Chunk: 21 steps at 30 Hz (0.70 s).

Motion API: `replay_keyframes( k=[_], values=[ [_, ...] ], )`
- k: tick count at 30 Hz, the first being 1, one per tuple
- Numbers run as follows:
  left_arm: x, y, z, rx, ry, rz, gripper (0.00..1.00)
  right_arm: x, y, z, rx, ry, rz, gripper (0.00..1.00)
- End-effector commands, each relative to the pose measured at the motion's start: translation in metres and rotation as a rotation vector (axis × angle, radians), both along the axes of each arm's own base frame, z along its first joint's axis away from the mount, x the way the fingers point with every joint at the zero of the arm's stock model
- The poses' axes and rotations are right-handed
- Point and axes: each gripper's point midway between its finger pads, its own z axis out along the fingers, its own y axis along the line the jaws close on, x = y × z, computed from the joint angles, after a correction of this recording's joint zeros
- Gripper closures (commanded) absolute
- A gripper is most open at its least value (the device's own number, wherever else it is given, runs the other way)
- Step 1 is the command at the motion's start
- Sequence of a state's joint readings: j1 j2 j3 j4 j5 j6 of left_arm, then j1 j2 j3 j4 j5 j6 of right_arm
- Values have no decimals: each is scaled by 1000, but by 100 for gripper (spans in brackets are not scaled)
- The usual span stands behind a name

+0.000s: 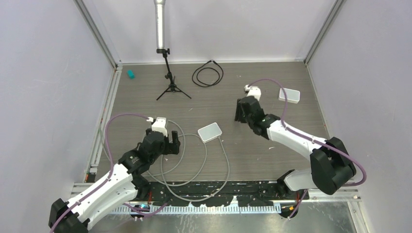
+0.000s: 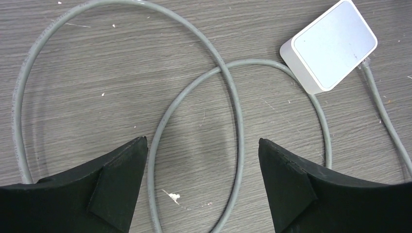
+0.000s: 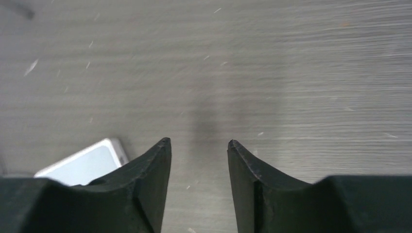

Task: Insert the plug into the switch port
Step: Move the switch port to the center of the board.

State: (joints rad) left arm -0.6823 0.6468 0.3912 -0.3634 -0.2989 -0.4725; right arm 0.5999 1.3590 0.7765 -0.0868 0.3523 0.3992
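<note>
The white switch (image 1: 209, 132) lies flat mid-table; it also shows in the left wrist view (image 2: 335, 46) and as a corner in the right wrist view (image 3: 82, 162). A grey cable (image 1: 194, 167) loops from it toward the front edge. The cable's clear plug (image 2: 367, 62) rests against the switch's side; I cannot tell whether it sits in a port. My left gripper (image 1: 173, 141) (image 2: 201, 141) hovers open over the cable loops, holding nothing. Right of the switch, my right gripper (image 1: 241, 112) (image 3: 199, 141) is open over bare table.
A second white box (image 1: 289, 94) lies at the back right. A coiled black cable (image 1: 208, 74), a small black tripod (image 1: 171, 83) and a teal object (image 1: 130, 74) sit along the back. Walls close in three sides.
</note>
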Motion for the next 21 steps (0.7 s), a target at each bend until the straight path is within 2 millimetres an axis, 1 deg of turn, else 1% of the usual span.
replay_keyframes(
  k=[1, 2, 3, 4, 6, 8, 10, 12, 15, 16, 17, 19, 21],
  values=[
    [6, 0, 8, -37, -49, 26, 15, 25, -62, 18, 46, 28, -344, 44],
    [6, 0, 8, -43, -55, 28, 15, 31, -78, 18, 65, 38, -422, 42],
    [7, 0, 9, -49, -63, 30, 15, 38, -101, 19, 77, 39, -514, 40],
    [6, 0, 9, -53, -65, 27, 15, 44, -116, 19, 88, 39, -582, 39],
    [5, -1, 10, -65, -76, 19, 16, 56, -135, 20, 104, 61, -639, 39],
    [4, -2, 11, -76, -86, 16, 16, 64, -157, 18, 62, 86, -718, 39],
    [4, -1, 12, -81, -91, 15, 16, 73, -180, 24, 7, 64, -801, 36],
    [4, -1, 12, -84, -95, 14, 16, 81, -198, 29, -10, 45, -861, 30],
    [4, -2, 12, -84, -93, 12, 16, 97, -223, 30, -5, 54, -921, 29],
    [4, -3, 11, -82, -88, 9, 16, 103, -232, 33, 5, 62, -941, 29],
    [4, -3, 10, -80, -85, 7, 17, 108, -240, 30, 16, 72, -958, 29],
    [4, -5, 10, -77, -77, 0, 17, 116, -269, 28, 40, 75, -1023, 29],
    [4, -5, 9, -74, -72, -4, 17, 123, -291, 24, 62, 83, -1071, 29]
  ],
)
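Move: The loose switch port lies about 28 cm to the right of the right hand, 15 cm ahead and 9 cm below. The cabled switch port sits some 14 cm to that hand's left and 6 cm back; the black cable coil is about 14 cm to its left and 26 cm ahead. From the left hand the loose port is far off, roughly 58 cm to the right and 26 cm ahead. Touching nothing, the empty right hand heads for the loose switch port near the table's right side, sweeping about 24 cm right and 11 cm forward at nearly constant height. It turns clockwise by some 55 degrees on the way while the half-open fingers spread wider, ending above and just short of the port. ##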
